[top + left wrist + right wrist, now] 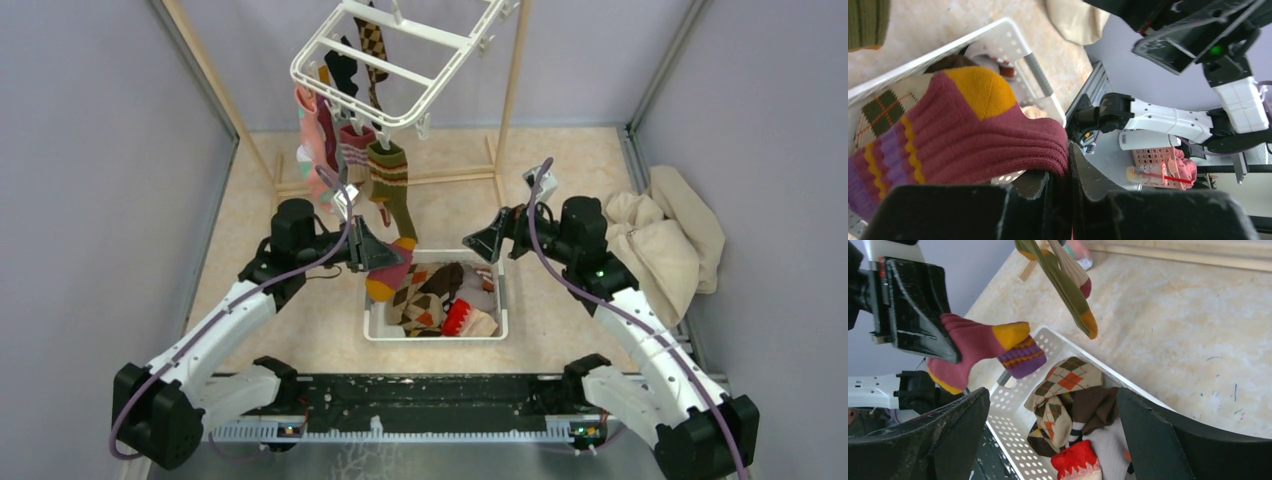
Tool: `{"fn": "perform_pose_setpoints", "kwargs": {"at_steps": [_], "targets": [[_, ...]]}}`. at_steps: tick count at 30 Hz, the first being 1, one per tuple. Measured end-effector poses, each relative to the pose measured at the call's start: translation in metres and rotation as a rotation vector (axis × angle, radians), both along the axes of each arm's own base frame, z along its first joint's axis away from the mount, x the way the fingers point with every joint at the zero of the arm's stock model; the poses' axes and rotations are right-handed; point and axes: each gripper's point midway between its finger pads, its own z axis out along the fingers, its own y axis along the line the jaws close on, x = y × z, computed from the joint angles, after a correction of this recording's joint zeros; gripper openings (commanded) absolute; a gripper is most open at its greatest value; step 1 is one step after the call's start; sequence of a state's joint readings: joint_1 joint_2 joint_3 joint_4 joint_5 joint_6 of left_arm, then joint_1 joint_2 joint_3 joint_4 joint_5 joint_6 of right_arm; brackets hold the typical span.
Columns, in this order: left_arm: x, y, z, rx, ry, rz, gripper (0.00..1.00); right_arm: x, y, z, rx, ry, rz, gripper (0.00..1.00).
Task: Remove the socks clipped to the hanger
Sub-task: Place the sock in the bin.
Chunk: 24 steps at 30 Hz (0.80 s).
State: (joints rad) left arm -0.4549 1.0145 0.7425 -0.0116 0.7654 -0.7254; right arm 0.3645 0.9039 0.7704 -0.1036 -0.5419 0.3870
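Observation:
The white hanger (pixel 400 60) hangs tilted at the top. Clipped to it are socks: a pink and mint one (pixel 312 140), an olive-striped one (pixel 390 185) and a black one (pixel 343 68). My left gripper (pixel 390 255) is shut on a maroon sock (pixel 973 135) with yellow heel and purple stripes, pinched at its edge between the fingers (pixel 1068 170). That sock (pixel 978 347) hangs over the left rim of the white basket (pixel 380 325). My right gripper (pixel 485 243) is open and empty, its fingers spread above the basket's contents (pixel 1053 435).
The basket (pixel 1013 425) holds loose socks: an argyle one (pixel 1063 385), a brown one and a red-cuffed one (pixel 1075 460). A beige cloth heap (pixel 665 245) lies at the right wall. A wooden pole rack (pixel 510 90) carries the hanger.

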Motion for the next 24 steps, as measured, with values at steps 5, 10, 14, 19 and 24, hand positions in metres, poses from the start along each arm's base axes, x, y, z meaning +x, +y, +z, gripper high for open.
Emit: {"fn": "perform_pose_setpoints", "kwargs": {"at_steps": [5,10,14,19,24], "targets": [[0.003,-0.002,-0.039,0.053,0.081,-0.001,0.22,-0.007,-0.002,-0.014,-0.009,0.03,0.006,0.98],[-0.001,-0.004,-0.055,0.076,0.109,-0.011,0.33,-0.01,-0.002,-0.014,-0.006,0.029,0.013,0.98],[-0.001,-0.003,-0.058,0.093,0.101,-0.008,0.52,-0.013,-0.001,-0.014,0.001,0.03,0.022,0.98],[0.001,0.007,-0.082,0.197,0.149,0.042,0.82,-0.016,0.001,-0.016,0.021,0.067,0.028,0.98],[0.0,0.012,-0.106,0.273,0.193,0.044,0.93,-0.02,0.001,-0.027,0.02,0.118,0.028,0.98]]}}
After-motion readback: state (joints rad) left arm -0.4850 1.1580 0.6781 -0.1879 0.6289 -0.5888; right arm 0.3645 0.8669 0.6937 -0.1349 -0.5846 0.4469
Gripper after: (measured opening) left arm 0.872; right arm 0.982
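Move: The left hand, already holding the striped sock, has the middle of the bin about 9 cm to its right, 4 cm back and 20 cm below. In the bin, the argyle sock lies some 4 cm right, 3 cm back, and the red-and-cream sock about 17 cm right, 8 cm back; the olive sock hangs 12 cm ahead, straight on, its middle some 13 cm higher. From the empty right hand the bin's middle is about 8 cm left, 8 cm back, 20 cm down. The left hand sinks almost straight down, about 10 cm, towards the left end of the bin, at first with the striped sock still pinched; partway down its fingers start to open and go nearly wide while the hand keeps sinking and its fingertips tip some 20 degrees farther down, letting go of the sock. The right hand, still wide open and empty, eases about 2 cm back and nearly 3 cm down on the bin's other side, its fingers tipping slightly down. ##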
